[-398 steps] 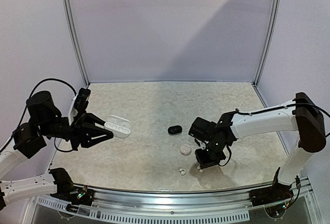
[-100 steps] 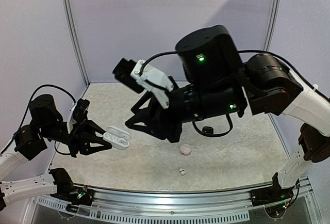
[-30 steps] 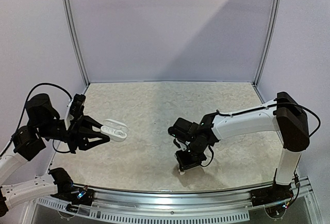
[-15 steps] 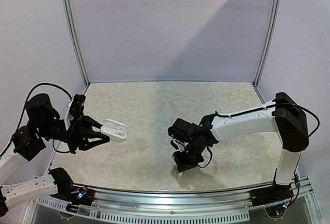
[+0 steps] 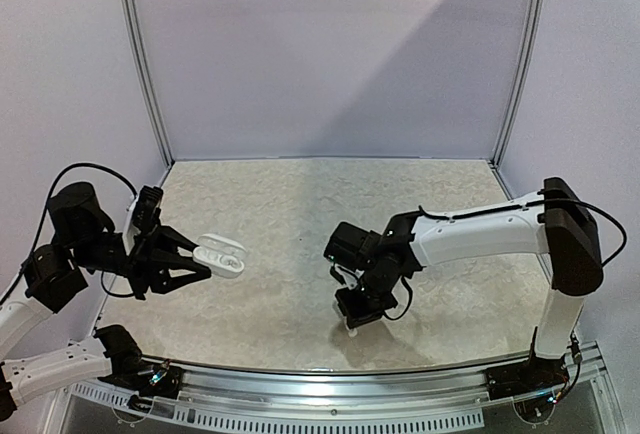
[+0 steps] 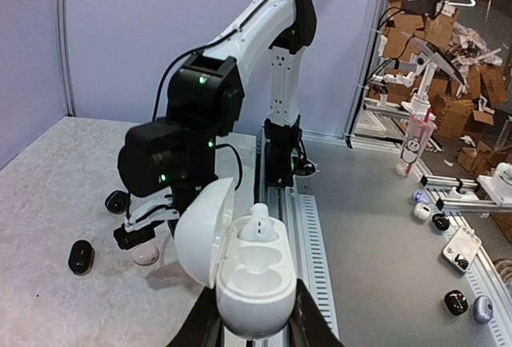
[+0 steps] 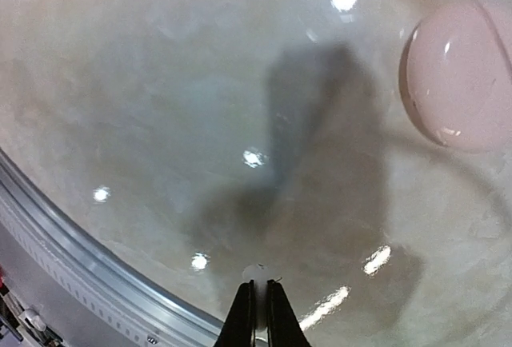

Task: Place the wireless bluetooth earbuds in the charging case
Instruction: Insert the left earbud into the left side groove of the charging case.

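My left gripper (image 5: 203, 264) (image 6: 254, 325) is shut on the base of a white charging case (image 5: 222, 253) (image 6: 252, 287), held above the table's left side with its lid (image 6: 203, 231) open. One white earbud (image 6: 260, 223) sits in the case's far slot; the near slot is bare. Low over the table near the front edge, my right gripper (image 5: 351, 324) (image 7: 257, 307) is shut on a small white earbud (image 7: 256, 273) (image 5: 352, 332), whose tip pokes out beyond the fingertips.
A pale pink pebble-shaped case (image 7: 464, 75) (image 6: 145, 255) lies just beyond the right gripper. Two small black pieces (image 6: 80, 257) (image 6: 118, 201) lie on the table near it. The metal front rail (image 7: 72, 259) (image 5: 320, 379) runs close by the right gripper.
The right gripper's jaws have closed onto the white earbud near the front edge, and the arm shifted slightly. The left arm holds the open case as before.
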`<control>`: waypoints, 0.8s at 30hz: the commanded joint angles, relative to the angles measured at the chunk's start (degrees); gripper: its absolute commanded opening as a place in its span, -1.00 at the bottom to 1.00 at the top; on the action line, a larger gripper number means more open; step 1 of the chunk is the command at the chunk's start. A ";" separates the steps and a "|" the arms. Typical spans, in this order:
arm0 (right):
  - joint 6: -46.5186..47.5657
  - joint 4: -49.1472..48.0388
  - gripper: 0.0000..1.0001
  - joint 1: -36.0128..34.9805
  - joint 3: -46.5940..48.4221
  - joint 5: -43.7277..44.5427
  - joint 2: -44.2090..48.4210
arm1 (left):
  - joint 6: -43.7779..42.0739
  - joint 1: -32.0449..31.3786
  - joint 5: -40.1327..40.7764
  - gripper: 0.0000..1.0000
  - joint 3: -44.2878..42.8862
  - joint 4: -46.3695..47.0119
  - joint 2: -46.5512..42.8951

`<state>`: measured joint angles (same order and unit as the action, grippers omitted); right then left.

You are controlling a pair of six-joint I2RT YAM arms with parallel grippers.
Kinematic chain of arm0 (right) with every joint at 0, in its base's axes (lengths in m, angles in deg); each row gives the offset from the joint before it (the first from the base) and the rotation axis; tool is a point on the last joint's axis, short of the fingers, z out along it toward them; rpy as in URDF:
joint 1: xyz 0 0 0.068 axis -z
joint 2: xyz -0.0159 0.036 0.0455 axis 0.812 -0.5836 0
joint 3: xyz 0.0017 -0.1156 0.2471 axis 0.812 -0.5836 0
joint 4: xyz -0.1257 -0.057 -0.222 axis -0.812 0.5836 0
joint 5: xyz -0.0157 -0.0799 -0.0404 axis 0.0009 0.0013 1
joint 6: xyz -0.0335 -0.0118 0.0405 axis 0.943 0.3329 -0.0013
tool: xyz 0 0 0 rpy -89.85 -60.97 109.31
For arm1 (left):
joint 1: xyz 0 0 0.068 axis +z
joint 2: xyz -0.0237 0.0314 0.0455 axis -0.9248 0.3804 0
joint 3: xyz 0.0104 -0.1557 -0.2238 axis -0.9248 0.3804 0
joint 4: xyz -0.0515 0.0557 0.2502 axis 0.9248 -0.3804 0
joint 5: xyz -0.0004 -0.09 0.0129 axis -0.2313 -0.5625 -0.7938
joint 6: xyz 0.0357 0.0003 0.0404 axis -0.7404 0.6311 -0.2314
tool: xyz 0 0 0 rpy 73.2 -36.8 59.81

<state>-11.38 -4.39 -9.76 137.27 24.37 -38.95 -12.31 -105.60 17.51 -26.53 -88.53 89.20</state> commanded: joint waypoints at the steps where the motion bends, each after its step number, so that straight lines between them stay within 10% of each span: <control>1: 5.99 6.68 -1.00 -1.57 9.46 6.71 7.10 | -7.07 0.61 -3.53 -1.00 -0.10 -3.10 -1.19; 18: 31.93 13.24 -1.00 -17.15 57.55 19.03 1.90 | -25.80 -4.98 -4.72 -1.00 -1.79 -12.11 -1.08; 24: 39.01 6.12 -1.00 -20.78 59.89 15.46 -1.25 | -24.77 -6.05 -3.43 -1.00 -2.45 -11.67 0.32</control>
<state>20.90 4.24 -29.19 196.35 41.61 -37.58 -36.18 -110.47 12.85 -27.58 -99.44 88.85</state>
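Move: The right hand already pinches the white left earbud just off the table; the open white charging case, held in the left fingers, is about 16 cm to its left, 4 cm farther back and 27 cm above it. Near the right hand's start, the pink case lies roughly 9 cm ahead and 2 cm right, and a black case about 18 cm ahead and 2 cm left, both some 2 cm below. From the left hand, the earbud is about 18 cm right, 5 cm forward and 27 cm down. The right hand sweeps the pinched earbud fast up some 38 cm and then also about 14 cm left, bowing slightly forward before drawing back, as its wrist swings the fingers from pointing down to pointing mostly left, ending above the charging case. Meanwhile the left hand keeps its grip on the case and brings it about 4 cm back and a little down, rolling it some 15 degrees so its forward side rises and turning it slightly clockwise. ##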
